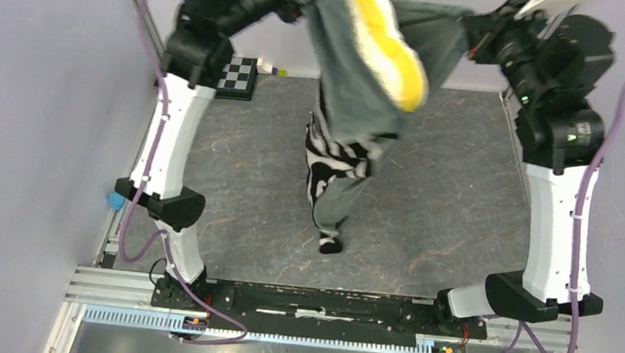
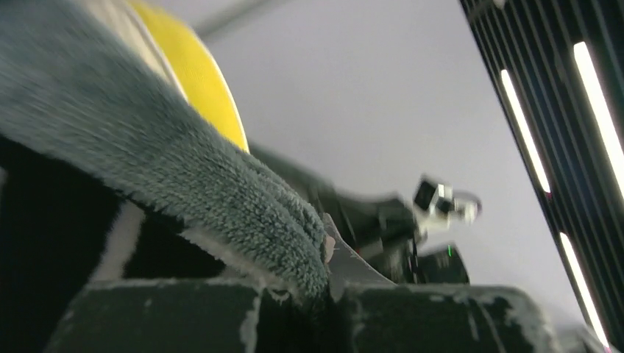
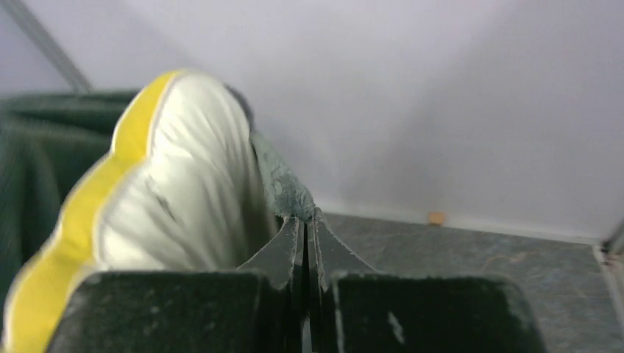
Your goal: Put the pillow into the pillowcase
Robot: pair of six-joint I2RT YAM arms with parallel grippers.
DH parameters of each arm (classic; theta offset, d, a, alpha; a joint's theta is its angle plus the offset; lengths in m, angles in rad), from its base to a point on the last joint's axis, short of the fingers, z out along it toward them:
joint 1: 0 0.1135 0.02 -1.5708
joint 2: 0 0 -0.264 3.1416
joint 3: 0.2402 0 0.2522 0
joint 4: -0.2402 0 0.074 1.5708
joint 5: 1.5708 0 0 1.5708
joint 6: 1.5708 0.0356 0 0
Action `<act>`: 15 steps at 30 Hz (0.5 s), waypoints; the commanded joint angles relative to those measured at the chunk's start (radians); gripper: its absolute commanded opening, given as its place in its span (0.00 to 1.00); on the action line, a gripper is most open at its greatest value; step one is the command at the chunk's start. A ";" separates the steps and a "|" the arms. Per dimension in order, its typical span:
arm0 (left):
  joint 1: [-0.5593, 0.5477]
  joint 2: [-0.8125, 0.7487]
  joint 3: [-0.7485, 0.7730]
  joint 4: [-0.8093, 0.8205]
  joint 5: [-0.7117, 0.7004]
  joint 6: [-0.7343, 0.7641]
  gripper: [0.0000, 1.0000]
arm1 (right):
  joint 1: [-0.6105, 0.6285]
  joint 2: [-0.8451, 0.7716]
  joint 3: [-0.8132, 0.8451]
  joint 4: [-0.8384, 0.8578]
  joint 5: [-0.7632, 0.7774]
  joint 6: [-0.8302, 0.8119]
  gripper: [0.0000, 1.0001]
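The pillowcase [image 1: 351, 102] hangs high over the table between both arms, grey-green plush on top and zebra stripes [image 1: 332, 157] lower down, its tail reaching the table. The pillow [image 1: 389, 41], cream with a yellow band, sticks out of the case's mouth at the top. My left gripper [image 2: 327, 257] is shut on the plush rim [image 2: 243, 213] of the pillowcase. My right gripper [image 3: 307, 220] is shut on the opposite rim [image 3: 283, 187], with the pillow [image 3: 184, 184] bulging just left of its fingers. In the top view both grippers sit at the upper edge, largely in plain sight.
A small checkerboard [image 1: 238, 77] lies at the back left of the dark grey table [image 1: 462, 208]. Walls close in on the left and the back. The other arm [image 2: 434, 220] shows across in the left wrist view.
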 commanded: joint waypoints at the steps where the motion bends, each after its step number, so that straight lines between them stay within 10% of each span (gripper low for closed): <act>1: -0.271 -0.048 0.022 0.088 0.020 0.092 0.03 | -0.157 0.022 0.123 0.077 -0.052 0.064 0.00; 9: -0.004 -0.033 0.069 0.224 0.050 -0.116 0.03 | -0.161 -0.122 -0.045 0.171 -0.052 0.042 0.00; 15: -0.236 0.008 0.088 0.182 0.012 -0.016 0.03 | -0.233 -0.032 0.063 0.139 -0.091 0.078 0.00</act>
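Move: The pillow, its yellow-edged end sticking out of the grey pillowcase, is between the two hands: about 12 cm to the right, 3 cm back and 11 cm below the left one. From the right hand it is about 12 cm to the left, level in reach and some 6 cm lower. The pillowcase's dangling tail lies roughly 16 cm left, 20 cm back and 45 cm below the right hand. The pillowcase, still pinched at its rim by both shut grippers and clear of the table, is shaken with the pillow in it. The left hand jerks back and right some 13 cm, yawing clockwise, then swings most of the way back. The right hand shifts about 5 cm right, bobbing up, down and up again. ##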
